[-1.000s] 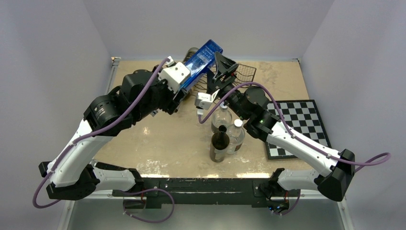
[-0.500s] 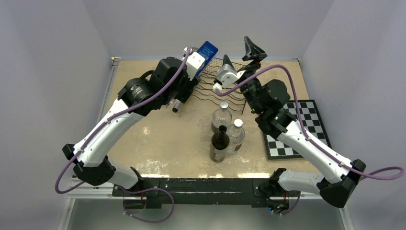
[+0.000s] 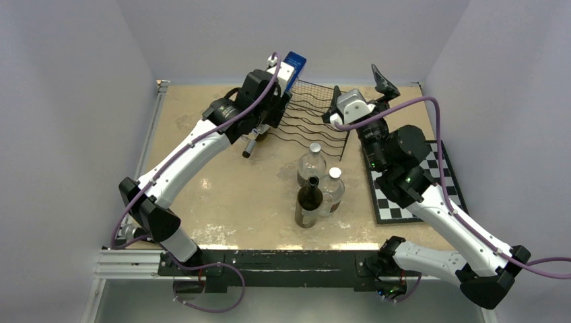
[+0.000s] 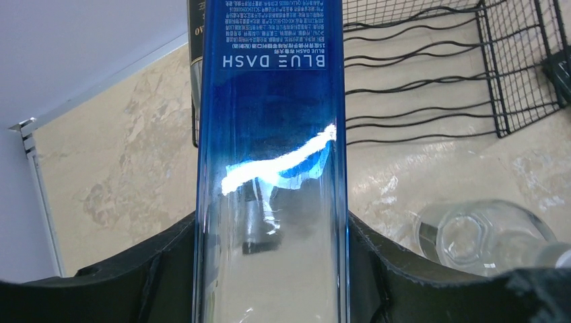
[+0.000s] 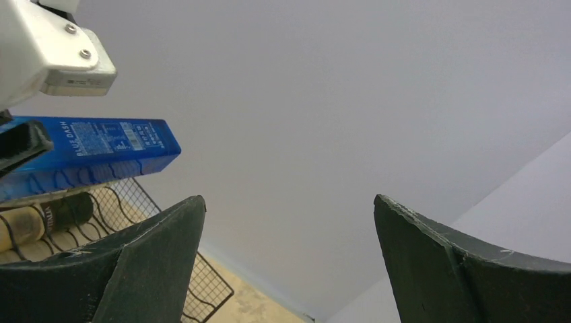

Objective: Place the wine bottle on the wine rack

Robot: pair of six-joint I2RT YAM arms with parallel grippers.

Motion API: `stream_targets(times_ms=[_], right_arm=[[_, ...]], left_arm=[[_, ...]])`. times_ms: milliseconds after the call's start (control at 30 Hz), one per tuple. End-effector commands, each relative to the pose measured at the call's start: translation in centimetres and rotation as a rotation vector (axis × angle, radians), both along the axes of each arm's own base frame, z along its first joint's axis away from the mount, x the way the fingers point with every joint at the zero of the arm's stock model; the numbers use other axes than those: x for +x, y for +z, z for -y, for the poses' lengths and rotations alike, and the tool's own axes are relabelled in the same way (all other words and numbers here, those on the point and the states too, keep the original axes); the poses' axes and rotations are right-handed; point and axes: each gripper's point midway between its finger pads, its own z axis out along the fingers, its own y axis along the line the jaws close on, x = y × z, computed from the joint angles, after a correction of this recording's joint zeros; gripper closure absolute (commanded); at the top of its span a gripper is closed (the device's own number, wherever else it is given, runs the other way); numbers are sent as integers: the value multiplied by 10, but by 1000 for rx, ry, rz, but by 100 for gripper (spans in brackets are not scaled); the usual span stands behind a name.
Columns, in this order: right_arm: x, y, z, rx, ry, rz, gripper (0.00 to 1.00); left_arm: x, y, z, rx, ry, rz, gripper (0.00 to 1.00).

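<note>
The wine bottle [image 3: 294,64] is a tall, square blue-and-clear one marked BLUE DASH [image 4: 273,134]; it also shows in the right wrist view [image 5: 87,158]. My left gripper [image 3: 279,79] is shut on its clear lower part [image 4: 271,232], with a finger pressed on each side. It hangs over the back left end of the black wire wine rack [image 3: 316,120] [image 4: 417,87] [image 5: 209,296]. My right gripper [image 3: 360,93] stands open and empty by the rack's right end, pointing up at the wall [image 5: 289,202].
A dark bottle [image 3: 250,142] [image 5: 40,215] lies in the rack's left cradle, neck sticking out forward. Two clear bottles [image 3: 311,165] [image 3: 331,188] and a dark one [image 3: 309,203] stand mid-table. A chessboard [image 3: 421,185] lies at the right.
My left arm has stretched toward the back, carrying the blue bottle to the rack's back left end. My right arm has swung right and stayed open.
</note>
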Motion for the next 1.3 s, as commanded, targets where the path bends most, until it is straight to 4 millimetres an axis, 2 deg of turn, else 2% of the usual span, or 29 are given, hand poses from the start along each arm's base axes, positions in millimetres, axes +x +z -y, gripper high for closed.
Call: stream_targets(times_ms=[0, 200, 467, 733, 900, 1267], right_arm=[[-4, -9, 13, 75, -19, -46, 1], [-5, -20, 14, 76, -16, -73, 1], [-4, -27, 14, 58, -21, -87, 1], [0, -32, 11, 49, -24, -97, 2], [4, -34, 8, 41, -22, -101, 1], [9, -36, 0, 0, -5, -114, 1]], left_arm=[[46, 81, 26, -275, 32, 342, 100], [67, 61, 39, -264, 19, 361, 100], [85, 29, 38, -296, 60, 293, 100], [76, 11, 35, -310, 48, 247, 100], [76, -7, 35, -292, 53, 218, 100], [90, -29, 34, -280, 88, 233, 100]])
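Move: The left gripper holds the blue bottle; the free slot of the wine rack lies about 9 cm ahead, 4 cm to its right and 20 cm below. The clear bottle already on the rack lies roughly 10 cm ahead and 7 cm left, while the nearest white-capped bottle stands some 6 cm back and 10 cm right, both about 20 cm lower. From the right gripper, that slot is about 13 cm ahead, 12 cm left and 38 cm down. Bring the left gripper down about 12 cm and forward some 5 cm, easing slightly right, to bring the blue bottle over the rack beside the clear one. Go forward and down together first, then almost straight down, tipping the fingers a little further downward; keep the grip shut on the bottle. Let the empty, open right gripper sink about 4 cm. ##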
